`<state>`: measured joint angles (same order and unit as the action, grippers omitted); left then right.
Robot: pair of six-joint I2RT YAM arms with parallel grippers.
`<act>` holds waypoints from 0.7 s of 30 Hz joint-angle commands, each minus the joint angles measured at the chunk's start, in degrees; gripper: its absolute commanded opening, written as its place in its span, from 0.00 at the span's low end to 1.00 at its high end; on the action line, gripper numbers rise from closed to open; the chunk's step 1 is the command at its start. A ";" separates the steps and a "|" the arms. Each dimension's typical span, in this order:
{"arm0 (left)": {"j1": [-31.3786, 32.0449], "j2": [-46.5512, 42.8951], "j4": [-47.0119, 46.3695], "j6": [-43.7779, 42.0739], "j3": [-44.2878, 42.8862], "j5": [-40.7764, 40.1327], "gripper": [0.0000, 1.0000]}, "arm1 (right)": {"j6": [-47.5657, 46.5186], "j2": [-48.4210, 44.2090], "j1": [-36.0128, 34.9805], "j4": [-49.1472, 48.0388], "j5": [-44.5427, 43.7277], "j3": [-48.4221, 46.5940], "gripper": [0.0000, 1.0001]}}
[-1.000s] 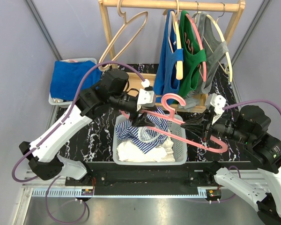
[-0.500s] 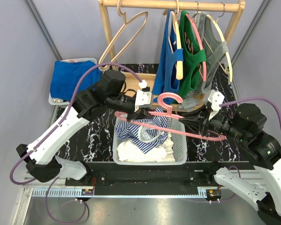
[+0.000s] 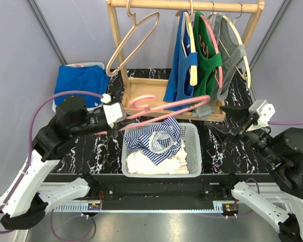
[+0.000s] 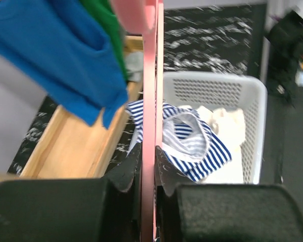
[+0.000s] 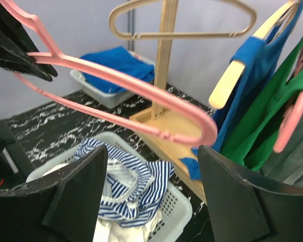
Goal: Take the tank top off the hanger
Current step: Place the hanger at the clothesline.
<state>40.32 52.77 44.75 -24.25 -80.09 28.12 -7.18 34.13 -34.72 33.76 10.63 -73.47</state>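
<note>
The blue-and-white striped tank top (image 3: 154, 141) lies crumpled in the white basket (image 3: 194, 151), on top of white cloth and apart from the hanger. In the left wrist view the tank top (image 4: 192, 146) sits above the jaws. The bare pink hanger (image 3: 161, 108) slants in the air over the basket's far edge. My left gripper (image 3: 125, 122) is shut on its lower left bar, and that bar (image 4: 149, 101) runs straight between the jaws of the left gripper (image 4: 147, 161). My right gripper (image 3: 223, 118) stands open to the right of the basket, holding nothing; from it the hanger (image 5: 116, 80) hangs ahead, untouched.
A wooden rack (image 3: 141, 88) stands behind the basket with a bare wooden hanger (image 3: 134, 38) and blue (image 3: 184, 60), green (image 3: 207, 55) and grey (image 3: 232, 50) tops on hangers. A bin with blue cloth (image 3: 78, 83) sits at the far left.
My right gripper let go of the hanger, opened and drew back to the right. My left gripper shut on the hanger and pulled it left; the striped top stayed in the basket.
</note>
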 commanded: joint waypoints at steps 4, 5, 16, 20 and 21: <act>-8.22 2.51 -3.45 13.43 -1.56 -4.83 0.00 | 2.78 0.76 0.18 -3.52 -3.69 1.05 0.78; -8.58 2.42 -2.23 14.05 -1.56 -4.91 0.00 | 2.96 0.68 0.18 -3.52 -3.78 1.49 0.78; -10.52 1.29 10.52 -3.22 -5.08 -1.52 0.00 | 2.52 0.50 0.18 -3.96 -3.34 4.03 0.77; -10.52 -2.06 10.27 -9.50 -4.45 0.44 0.00 | 2.43 0.50 0.18 -3.96 -3.51 5.44 0.77; -10.52 -1.89 10.18 -9.50 -6.54 0.45 0.00 | 2.52 0.50 0.18 -3.96 -3.60 5.62 0.77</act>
<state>29.93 53.49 55.75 -26.26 -83.02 24.88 -4.89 34.20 -34.72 32.12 8.01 -68.79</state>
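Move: The pink hanger, already in the left fingers, is bound for the clothesline, whose free stretch lies about 36 cm ahead, 9 cm to the right and a little above this hand; from the right hand it is some 36 cm ahead and 14 cm left. The left hand has the empty wooden hanger about 34 cm straight ahead, 12 cm lower, the blue tank top 30 cm ahead and 18 cm right, and the striped top roughly level with it, 10 cm right and far below. The pink hanger, still pinched in the left fingers, first goes some 5 cm forward while turning about 20 degrees counter-clockwise, sinking slightly, then drifts left and back a little as part of that turn is undone, its far end finishing close to the blue tank top. The left hand shifts about 5 cm left in all. The emptied right hand stays open and sinks some 3 cm, easing forward. ##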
